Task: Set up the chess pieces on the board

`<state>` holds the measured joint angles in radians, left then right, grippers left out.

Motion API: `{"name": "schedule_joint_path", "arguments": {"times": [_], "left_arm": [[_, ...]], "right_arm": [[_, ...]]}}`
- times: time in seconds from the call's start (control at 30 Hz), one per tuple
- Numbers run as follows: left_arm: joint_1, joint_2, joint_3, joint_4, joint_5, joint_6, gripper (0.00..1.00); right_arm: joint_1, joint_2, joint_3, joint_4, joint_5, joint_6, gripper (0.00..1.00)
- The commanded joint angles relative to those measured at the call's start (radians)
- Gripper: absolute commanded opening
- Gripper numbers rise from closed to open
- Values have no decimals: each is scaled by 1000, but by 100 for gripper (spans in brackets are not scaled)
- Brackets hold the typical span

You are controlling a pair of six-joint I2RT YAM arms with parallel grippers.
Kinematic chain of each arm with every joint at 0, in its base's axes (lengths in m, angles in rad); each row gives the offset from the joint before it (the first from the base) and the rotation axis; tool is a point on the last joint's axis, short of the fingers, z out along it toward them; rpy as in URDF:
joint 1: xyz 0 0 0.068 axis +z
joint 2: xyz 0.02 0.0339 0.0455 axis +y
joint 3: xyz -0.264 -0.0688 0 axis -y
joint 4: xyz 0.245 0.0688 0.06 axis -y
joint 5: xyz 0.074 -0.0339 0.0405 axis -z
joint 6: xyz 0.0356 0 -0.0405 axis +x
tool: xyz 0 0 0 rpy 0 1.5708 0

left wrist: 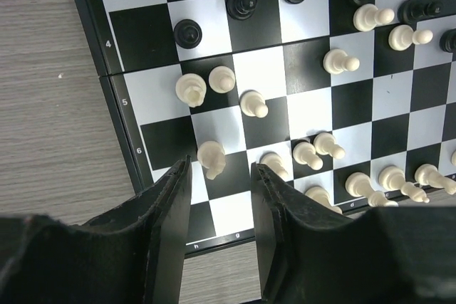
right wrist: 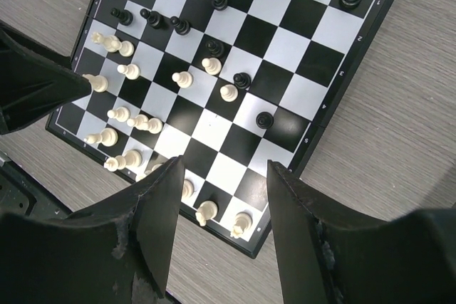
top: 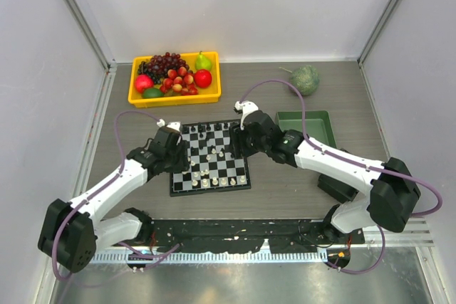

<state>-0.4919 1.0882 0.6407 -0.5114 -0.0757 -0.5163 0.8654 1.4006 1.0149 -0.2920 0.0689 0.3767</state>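
The board (top: 174, 189) lies in the middle of the table, between my two arms. Cream-white chess pieces (top: 214, 182) line its near edge and black ones (top: 203, 129) its far edge, with others scattered mid-board. My left gripper (top: 179, 149) hovers over the board's left side. In the left wrist view it (left wrist: 221, 166) is open and holds nothing. A white piece (left wrist: 211, 156) stands just past its left fingertip on the board (left wrist: 142, 33). My right gripper (top: 239, 140) hangs over the right side, open (right wrist: 225, 164) and empty above the board (right wrist: 285, 48). Two white pieces (right wrist: 206, 211) stand below it.
A yellow tray (top: 174, 97) of grapes, cherries and other fruit sits behind the board. A green rectangular tray (top: 306, 127) lies to the right under my right arm. A round green netted fruit (top: 305, 79) rests at the back right. White walls close in three sides.
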Motion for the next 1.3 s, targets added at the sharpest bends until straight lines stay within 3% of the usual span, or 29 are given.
{"name": "schedule_joint_path", "arguments": {"times": [0.0, 0.73, 0.93, 1.27], "left_arm": [[-7, 35, 53, 13, -4, 21, 43], [-7, 67, 36, 27, 25, 45, 25], [-7, 76, 33, 28, 33, 61, 15], [-8, -34, 7, -21, 109, 71, 4]], "right_arm": [[-11, -38, -4, 37, -12, -12, 56], [-28, -43, -62, 62, -20, 13, 56], [-31, -64, -81, 63, -11, 18, 56], [-34, -78, -93, 67, -12, 22, 56]]}}
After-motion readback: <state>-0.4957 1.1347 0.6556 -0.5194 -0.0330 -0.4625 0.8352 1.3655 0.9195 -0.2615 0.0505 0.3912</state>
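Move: The white piece to be gripped stands upright between the left fingertips, its middle about 3 cm below the left hand point. From that piece, a taller white piece is about 4 cm farther out, a white pawn 2 cm farther out and 3 cm to the right, and another pawn 3 cm to the right and 1 cm nearer. From the right hand the piece to be gripped lies some 17 cm left, 1 cm back and 10 cm below. Sink the left gripper about 1 cm over the white piece and, holding it there nearly unturned, shut the half-open fingers until the tips pinch the piece's upper end; then ease up about half a centimetre. Meanwhile back the empty right gripper off from the left one, 2 cm to the right and 2 cm down, fingers kept apart. ##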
